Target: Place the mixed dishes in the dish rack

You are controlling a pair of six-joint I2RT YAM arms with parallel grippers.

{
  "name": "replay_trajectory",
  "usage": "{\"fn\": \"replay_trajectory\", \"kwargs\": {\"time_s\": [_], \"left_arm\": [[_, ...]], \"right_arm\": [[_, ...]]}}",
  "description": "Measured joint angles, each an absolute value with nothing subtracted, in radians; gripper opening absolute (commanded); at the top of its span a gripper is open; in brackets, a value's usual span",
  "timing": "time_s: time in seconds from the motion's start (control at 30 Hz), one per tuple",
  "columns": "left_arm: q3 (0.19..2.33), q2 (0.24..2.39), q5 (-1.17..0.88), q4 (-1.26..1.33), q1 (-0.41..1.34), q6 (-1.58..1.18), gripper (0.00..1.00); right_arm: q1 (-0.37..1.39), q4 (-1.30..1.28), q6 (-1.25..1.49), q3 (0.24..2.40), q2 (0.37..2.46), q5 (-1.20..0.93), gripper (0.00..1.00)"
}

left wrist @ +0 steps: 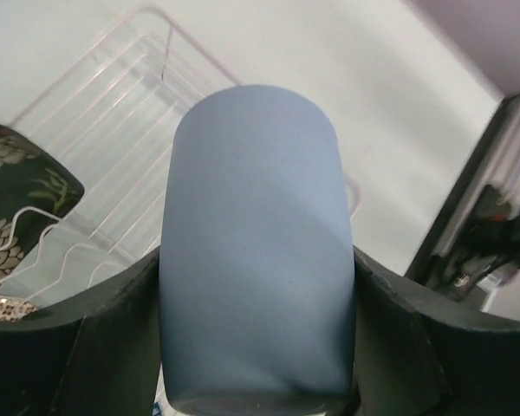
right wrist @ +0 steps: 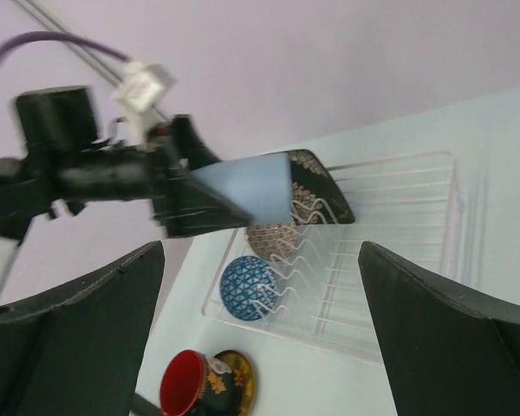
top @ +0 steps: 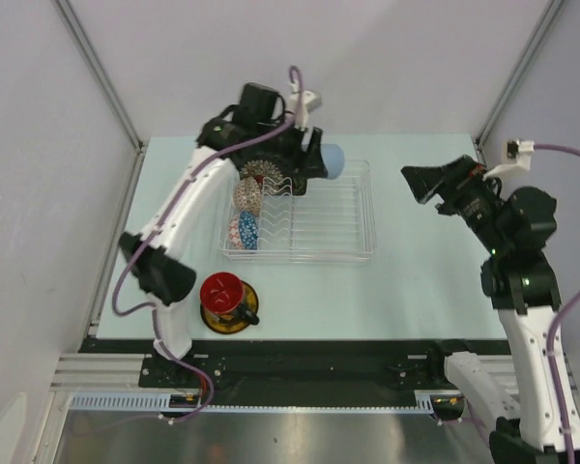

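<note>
My left gripper [top: 314, 159] is shut on a plain light-blue cup [top: 332, 160] and holds it on its side above the back middle of the white wire dish rack [top: 367, 217]. The left wrist view shows the cup [left wrist: 256, 243] filling the space between both fingers [left wrist: 113, 347]. In the rack's left end stand the black floral plate [top: 261, 172], the beige netted bowl [top: 247, 196] and the small blue bowl [top: 247, 230]. A red mug [top: 221, 290] sits on the yellow saucer [top: 244, 314] at the front left. My right gripper [top: 430, 184] is open and empty, raised right of the rack.
The right part of the rack [right wrist: 399, 260] holds no dishes. The left arm's elbow [top: 159, 271] hangs just left of the mug. Grey walls with metal corner posts [top: 97, 68] close in the table at the back and sides.
</note>
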State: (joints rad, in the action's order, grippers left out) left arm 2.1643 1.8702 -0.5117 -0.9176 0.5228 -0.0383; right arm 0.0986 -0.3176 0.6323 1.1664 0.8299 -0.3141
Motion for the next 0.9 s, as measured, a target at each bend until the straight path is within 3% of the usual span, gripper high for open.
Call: {"fn": "replay_trajectory", "kwargs": {"time_s": [0.2, 0.4, 0.9], "left_arm": [[2.487, 2.250, -0.363, -1.056, 0.611, 0.117, 0.00], [2.402, 2.325, -0.181, -1.102, 0.667, 0.251, 0.00], [2.401, 2.459, -0.023, -1.054, 0.704, 0.405, 0.00]], "right_arm": [[0.131, -0.412, 0.569, 1.097, 0.679, -0.172, 1.00], [0.136, -0.521, 0.545, 1.024, 0.641, -0.114, 1.00], [0.137, -0.566, 0.543, 0.962, 0.588, -0.098, 1.00]]}}
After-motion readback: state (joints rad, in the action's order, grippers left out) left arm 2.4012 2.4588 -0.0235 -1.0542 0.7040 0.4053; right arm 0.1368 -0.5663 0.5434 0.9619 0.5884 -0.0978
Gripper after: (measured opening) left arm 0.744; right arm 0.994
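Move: The left hand already holds the blue cup high over the back of the rack; the cup's place, the open right-hand part of the rack, is about 28 cm below, some 6 cm ahead and 4 cm to the right. The black square plate stands about 14 cm ahead and 9 cm left, the round brown plate 8 cm ahead and 15 cm left, both some 24 cm down. From the empty right hand that spot is roughly 16 cm ahead, 12 cm left and 37 cm below. Lowering the held blue cup about 24 cm into the open right part of the rack, the left hand first swings down, right and forward, then sinks steeply, ending some 6 cm farther forward. Its wrist rolls over some 40 degrees so the fingers point nearly straight down, keeping their grip. The open, empty right hand sinks about 9 cm and draws back and slightly right, clear of the rack. ##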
